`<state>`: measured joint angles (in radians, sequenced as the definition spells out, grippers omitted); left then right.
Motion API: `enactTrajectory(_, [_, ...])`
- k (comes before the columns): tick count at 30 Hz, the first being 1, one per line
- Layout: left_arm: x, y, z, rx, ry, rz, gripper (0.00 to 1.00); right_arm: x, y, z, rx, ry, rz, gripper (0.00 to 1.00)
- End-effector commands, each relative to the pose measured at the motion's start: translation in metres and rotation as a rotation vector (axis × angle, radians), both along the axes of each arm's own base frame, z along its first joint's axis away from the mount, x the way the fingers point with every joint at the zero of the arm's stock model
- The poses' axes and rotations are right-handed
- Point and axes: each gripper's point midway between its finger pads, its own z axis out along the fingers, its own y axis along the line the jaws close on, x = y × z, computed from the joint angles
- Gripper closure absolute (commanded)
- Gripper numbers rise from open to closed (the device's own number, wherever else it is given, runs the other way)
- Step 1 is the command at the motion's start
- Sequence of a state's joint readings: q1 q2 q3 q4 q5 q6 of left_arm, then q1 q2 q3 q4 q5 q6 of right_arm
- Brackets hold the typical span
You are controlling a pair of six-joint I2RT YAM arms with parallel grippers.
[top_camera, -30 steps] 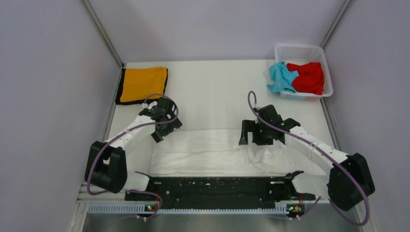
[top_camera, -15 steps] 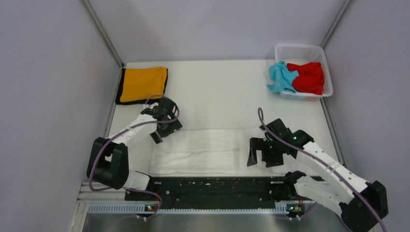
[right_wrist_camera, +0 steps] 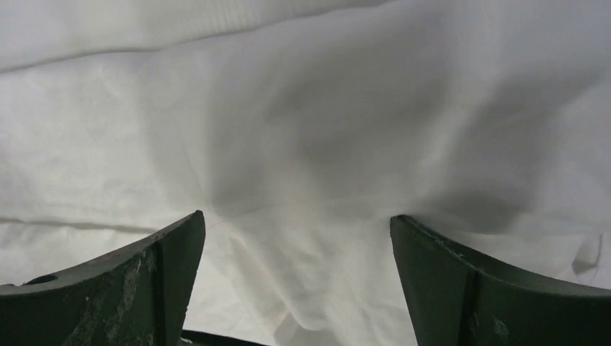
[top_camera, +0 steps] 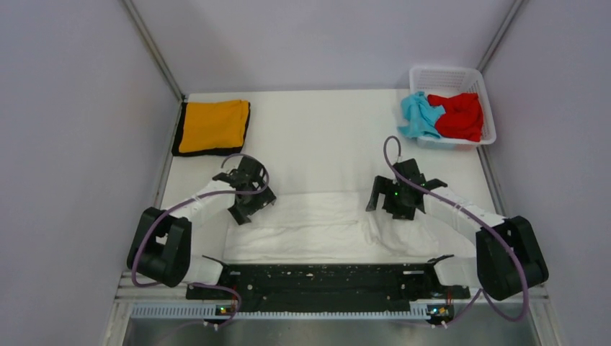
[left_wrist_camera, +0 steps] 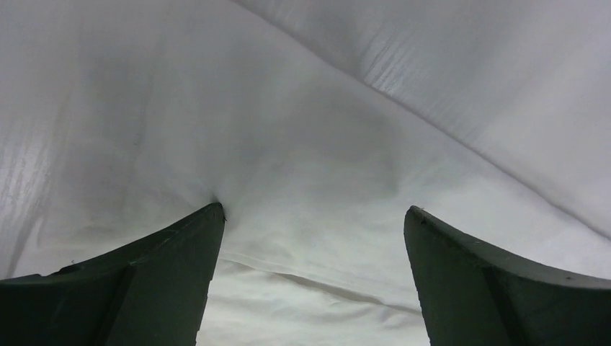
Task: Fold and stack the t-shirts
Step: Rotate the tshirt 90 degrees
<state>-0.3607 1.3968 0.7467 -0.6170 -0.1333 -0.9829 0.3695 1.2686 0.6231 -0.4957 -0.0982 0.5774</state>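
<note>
A large white t-shirt (top_camera: 310,229) lies folded into a long band across the near half of the table. My left gripper (top_camera: 246,207) is open and pressed down on its far left corner; white cloth (left_wrist_camera: 310,180) fills the gap between the fingers. My right gripper (top_camera: 389,205) is open over the band's far right part, its fingertips resting on rumpled white cloth (right_wrist_camera: 302,187). An orange t-shirt with black trim (top_camera: 212,127) lies folded at the far left. A light blue t-shirt (top_camera: 418,115) and a red t-shirt (top_camera: 458,115) sit crumpled in the basket.
The white lattice basket (top_camera: 452,76) stands at the far right corner. Grey walls enclose the table on three sides. A black rail (top_camera: 317,277) runs along the near edge between the arm bases.
My right gripper swung toward the near edge, then came back onto the far right part of the white t-shirt. My left gripper slid down and right onto the cloth's far left corner.
</note>
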Motion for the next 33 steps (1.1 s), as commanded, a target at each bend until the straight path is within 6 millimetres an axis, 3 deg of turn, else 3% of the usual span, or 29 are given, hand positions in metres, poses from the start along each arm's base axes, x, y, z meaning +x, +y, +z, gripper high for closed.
enactTrajectory(1, [0.005,-0.013,0.003,-0.063,-0.046,0.043,0.01,0.062,0.010,0.000,0.053,-0.169,-0.063,0.01])
enactTrajectory(3, [0.004,-0.012,0.002,-0.057,-0.042,0.059,0.01,0.089,0.017,-0.003,0.058,-0.185,-0.066,0.01])
enactTrajectory(9, [0.012,-0.028,0.008,-0.110,-0.065,0.052,0.01,0.197,0.055,0.015,0.116,-0.306,-0.053,0.01])
enactTrajectory(14, [0.016,-0.039,0.002,-0.124,-0.034,0.107,0.01,0.264,0.082,-0.004,0.130,-0.316,-0.020,0.02])
enactTrajectory(17, [0.020,-0.056,0.007,-0.143,-0.060,0.138,0.01,0.300,0.094,-0.013,0.139,-0.335,-0.021,0.02])
enactTrajectory(21, [0.017,-0.092,0.017,-0.165,-0.111,0.118,0.01,0.355,0.116,-0.011,0.186,-0.402,-0.019,0.02])
enactTrajectory(24, [0.015,-0.126,0.022,-0.193,-0.146,0.077,0.01,0.385,0.137,-0.013,0.243,-0.431,0.012,0.02])
enactTrajectory(28, [0.016,-0.176,0.027,-0.234,-0.163,0.006,0.01,0.415,0.171,0.006,0.344,-0.507,0.064,0.02])
enactTrajectory(33, [0.018,-0.212,0.031,-0.259,-0.180,-0.039,0.01,0.423,0.205,0.030,0.406,-0.595,0.128,0.01])
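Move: The white t-shirt lies as a long strip running left to right under both open grippers. Its middle is about 11 cm left of the right hand and 7 cm back, and from the left hand some 29 cm to the right and 6 cm back, about a centimetre below both hands. The white basket stands roughly 44 cm ahead of the right hand and 25 cm to its right. The orange-black stack is about 35 cm ahead of the left hand and 18 cm to its left. The t-shirt is swung counter-clockwise by open fingers resting on the cloth: the right hand sweeps its end forward some 43 cm and about 17 cm left, towards the far table edge, the fingers tilting up to point more forward by about 35 degrees. The left hand barely creeps at first, then drags the other end about 18 cm right, keeping low with only a slight tilt. Neither gripper closes. ##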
